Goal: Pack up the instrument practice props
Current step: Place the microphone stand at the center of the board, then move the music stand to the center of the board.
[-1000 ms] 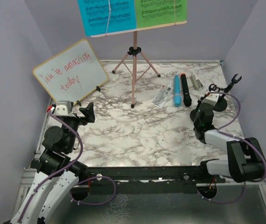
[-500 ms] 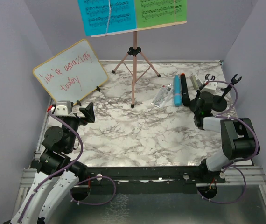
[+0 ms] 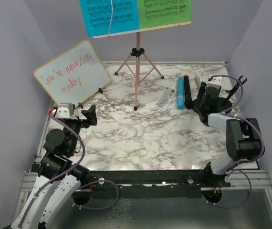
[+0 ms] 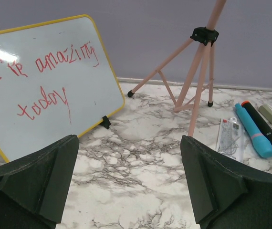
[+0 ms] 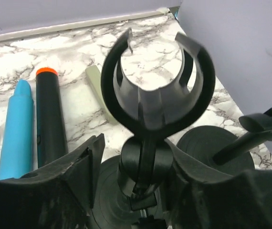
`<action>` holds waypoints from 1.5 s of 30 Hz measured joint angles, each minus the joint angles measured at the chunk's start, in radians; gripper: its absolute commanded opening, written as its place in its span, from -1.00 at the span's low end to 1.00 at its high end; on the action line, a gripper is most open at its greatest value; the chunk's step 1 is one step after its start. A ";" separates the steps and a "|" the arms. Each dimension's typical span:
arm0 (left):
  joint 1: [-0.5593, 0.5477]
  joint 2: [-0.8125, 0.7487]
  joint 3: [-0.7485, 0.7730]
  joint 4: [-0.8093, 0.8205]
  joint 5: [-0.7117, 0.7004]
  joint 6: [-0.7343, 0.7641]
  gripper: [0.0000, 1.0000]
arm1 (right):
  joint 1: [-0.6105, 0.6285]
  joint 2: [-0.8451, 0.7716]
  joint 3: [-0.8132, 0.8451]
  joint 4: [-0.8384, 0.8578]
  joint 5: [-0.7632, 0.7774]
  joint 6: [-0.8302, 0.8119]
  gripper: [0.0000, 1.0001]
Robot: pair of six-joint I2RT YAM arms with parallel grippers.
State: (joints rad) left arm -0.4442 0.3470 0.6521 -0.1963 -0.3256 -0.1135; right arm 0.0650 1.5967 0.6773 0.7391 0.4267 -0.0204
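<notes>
The pink tripod music holder (image 3: pixel 136 71) stands at the back with a blue sheet (image 3: pixel 108 16) and a green sheet (image 3: pixel 164 12) on its tray. A blue microphone (image 3: pixel 180 93) and a black microphone (image 3: pixel 187 90) lie side by side on the right. My right gripper (image 5: pixel 137 148) is open astride the stem of a black mic holder (image 5: pixel 157 86), with a gap at the left finger. The second mic holder (image 5: pixel 207 143) stands just to its right. My left gripper (image 4: pixel 129 167) is open over bare marble at the near left.
A yellow-framed whiteboard (image 3: pixel 71 71) with red writing leans at the back left. A clear plastic packet (image 3: pixel 166 98) lies left of the microphones. A small pale block (image 5: pixel 98 86) lies behind the mic holder. Purple walls close in the table on three sides.
My right arm has swung toward the back right, carrying the mic holder next to the other one. Its jaws have parted. The left arm has not moved.
</notes>
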 measured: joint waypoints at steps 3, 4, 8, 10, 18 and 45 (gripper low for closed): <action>0.000 0.000 0.000 0.000 0.000 0.000 0.89 | -0.001 0.000 0.015 -0.015 0.003 -0.006 0.26; 0.000 0.000 0.000 0.000 0.000 0.000 0.89 | -0.001 0.000 0.016 -0.024 0.005 -0.007 0.34; 0.000 0.000 0.000 0.000 0.000 0.000 0.92 | -0.001 -0.010 0.016 -0.073 0.008 -0.006 0.62; 0.000 0.000 0.000 0.000 0.000 0.000 0.95 | -0.001 -0.031 0.016 -0.113 0.008 -0.003 0.74; 0.019 0.018 0.000 0.012 0.004 0.000 0.98 | -0.001 -0.225 0.035 -0.344 0.001 0.110 0.94; 0.065 0.668 0.058 0.335 0.256 -0.267 0.83 | -0.002 -1.041 -0.217 -0.439 -0.684 0.422 1.00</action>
State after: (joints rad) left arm -0.3794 1.0153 0.7105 0.1383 -0.0696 -0.3805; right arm 0.0635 0.5552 0.4599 0.3004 -0.2569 0.4011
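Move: The right hand's fingers, already half open, surround the upper stem of the microphone stand, which stands directly below and between them; the second stand is about 8 cm right and 1 cm back. The black microphone lies some 5 cm farther out and 7 cm left, 12 cm lower. For the left hand, the music stand's front foot is about 19 cm ahead, 14 cm right and 31 cm below, the whiteboard's right foot roughly 28 cm ahead and 5 cm left at that same level. The right hand finishes opening wide around the microphone stand's stem and comes free of it, backing off about 17 cm while climbing some 16 cm and swinging left 12 cm, the wrist rolling left side up, its fingertips lifting and turning roughly 40 degrees counter-clockwise to face the music stand. After a short wait the open, empty left hand heads forward some 11 cm, right and down towards the music stand's lower legs, tipping its fingers down and turning slightly clockwise, still touching nothing. ##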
